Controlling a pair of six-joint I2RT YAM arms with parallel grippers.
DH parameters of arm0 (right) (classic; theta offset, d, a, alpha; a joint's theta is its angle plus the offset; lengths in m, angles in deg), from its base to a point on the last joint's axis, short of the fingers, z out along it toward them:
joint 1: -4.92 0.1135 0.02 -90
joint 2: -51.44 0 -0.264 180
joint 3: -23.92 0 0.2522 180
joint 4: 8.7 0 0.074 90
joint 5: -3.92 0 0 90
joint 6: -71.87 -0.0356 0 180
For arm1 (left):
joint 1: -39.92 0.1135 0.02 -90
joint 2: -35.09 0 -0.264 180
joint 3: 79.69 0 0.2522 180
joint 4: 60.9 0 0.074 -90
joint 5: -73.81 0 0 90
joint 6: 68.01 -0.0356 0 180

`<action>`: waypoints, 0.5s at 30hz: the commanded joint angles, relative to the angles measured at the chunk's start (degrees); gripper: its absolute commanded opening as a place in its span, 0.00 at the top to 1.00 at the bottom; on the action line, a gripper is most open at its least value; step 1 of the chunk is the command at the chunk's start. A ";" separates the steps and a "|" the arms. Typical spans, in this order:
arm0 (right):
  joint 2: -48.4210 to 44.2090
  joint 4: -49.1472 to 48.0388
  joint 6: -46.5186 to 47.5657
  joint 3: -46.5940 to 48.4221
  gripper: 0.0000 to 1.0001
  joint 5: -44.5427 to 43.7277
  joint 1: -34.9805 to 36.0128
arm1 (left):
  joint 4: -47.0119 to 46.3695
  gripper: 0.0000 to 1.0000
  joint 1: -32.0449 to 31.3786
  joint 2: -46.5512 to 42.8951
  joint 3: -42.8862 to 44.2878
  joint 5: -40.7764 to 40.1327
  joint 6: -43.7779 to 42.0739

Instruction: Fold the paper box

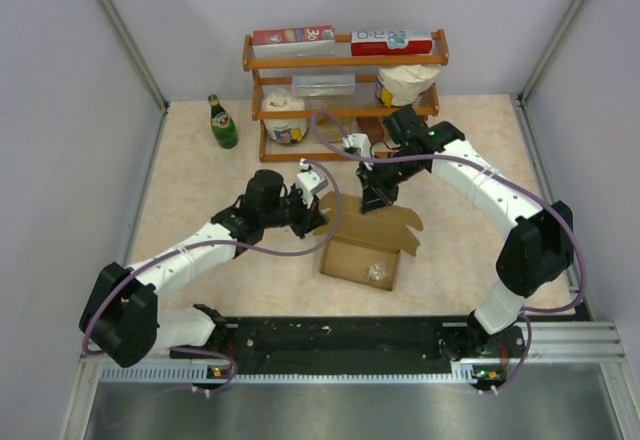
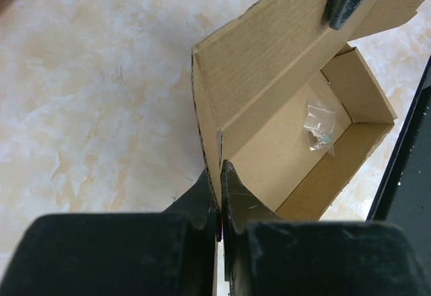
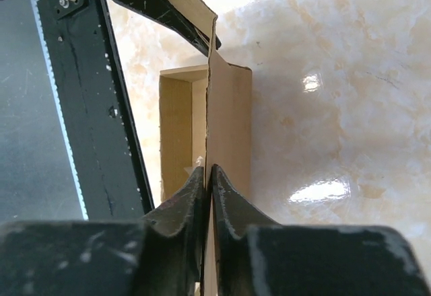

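The kraft-brown paper box (image 1: pixel 362 258) sits open in the middle of the table, its lid flap (image 1: pixel 385 222) raised at the back. A small clear plastic bag (image 2: pixel 319 126) lies inside it. My left gripper (image 1: pixel 318 200) is shut on the left end of the raised flap; in the left wrist view its jaws (image 2: pixel 220 175) pinch the cardboard edge. My right gripper (image 1: pixel 378 198) is shut on the flap's far edge; in the right wrist view the fingers (image 3: pixel 209 178) clamp the thin cardboard sheet (image 3: pixel 227 121) edge-on.
A wooden shelf (image 1: pixel 345 90) stands at the back with printed cartons, a clear container and white bowls. A green bottle (image 1: pixel 222 123) stands to its left. Grey walls close the sides. The black base rail (image 1: pixel 340 338) runs along the near edge.
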 commanded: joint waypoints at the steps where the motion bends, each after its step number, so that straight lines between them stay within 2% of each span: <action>1: -0.75 -1.65 -1.28 2.54 0.88 3.53 -0.58 | -1.41 1.00 0.14 0.13 0.10 0.79 0.10; 2: -1.37 -3.39 -3.29 1.93 0.82 2.75 -0.58 | -1.50 1.00 0.05 0.13 0.02 0.79 0.37; 3: -2.33 -5.85 -5.57 0.79 0.59 0.82 -0.75 | -1.50 1.00 0.14 0.04 -0.07 0.45 0.46; 4: -3.73 -7.96 -8.46 -0.52 0.47 -1.11 -0.84 | -1.50 1.00 0.14 -0.05 -0.07 0.09 0.54; 8: -12.60 -20.79 -22.96 -8.16 0.39 -15.84 -1.80 | -1.59 1.00 0.14 -0.49 -0.25 -2.45 1.42; 11: -20.24 -24.58 -32.71 -14.31 0.30 -29.73 -1.98 | -1.94 1.00 0.14 -0.66 -0.34 -3.69 2.12; 15: -30.09 -27.22 -40.55 -23.89 0.28 -36.44 -1.98 | -1.68 1.00 0.14 -0.49 0.02 -5.44 2.74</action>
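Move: My right hand grips the raised lid of the paper box near its top edge; the lid's middle is about 2 cm back, 1 cm left and 5 cm below. The box tray's middle is roughly 8 cm back, 1 cm left and 14 cm down, with the plastic packet in it some 11 cm back, 1 cm right and 15 cm down. From my left hand, pinching the lid's left flap, the lid's middle is about 12 cm right, 1 cm forward and 1 cm lower. I open my right fingers and let go of the lid's upper edge, easing forward first and then pulling off to the right, about 5 cm right and 2.5 cm forward, rising a couple of centimetres late while the wrist swings some 35 degrees clockwise. My left hand keeps its pinch on the lid's left flap, staying nearly in place. ##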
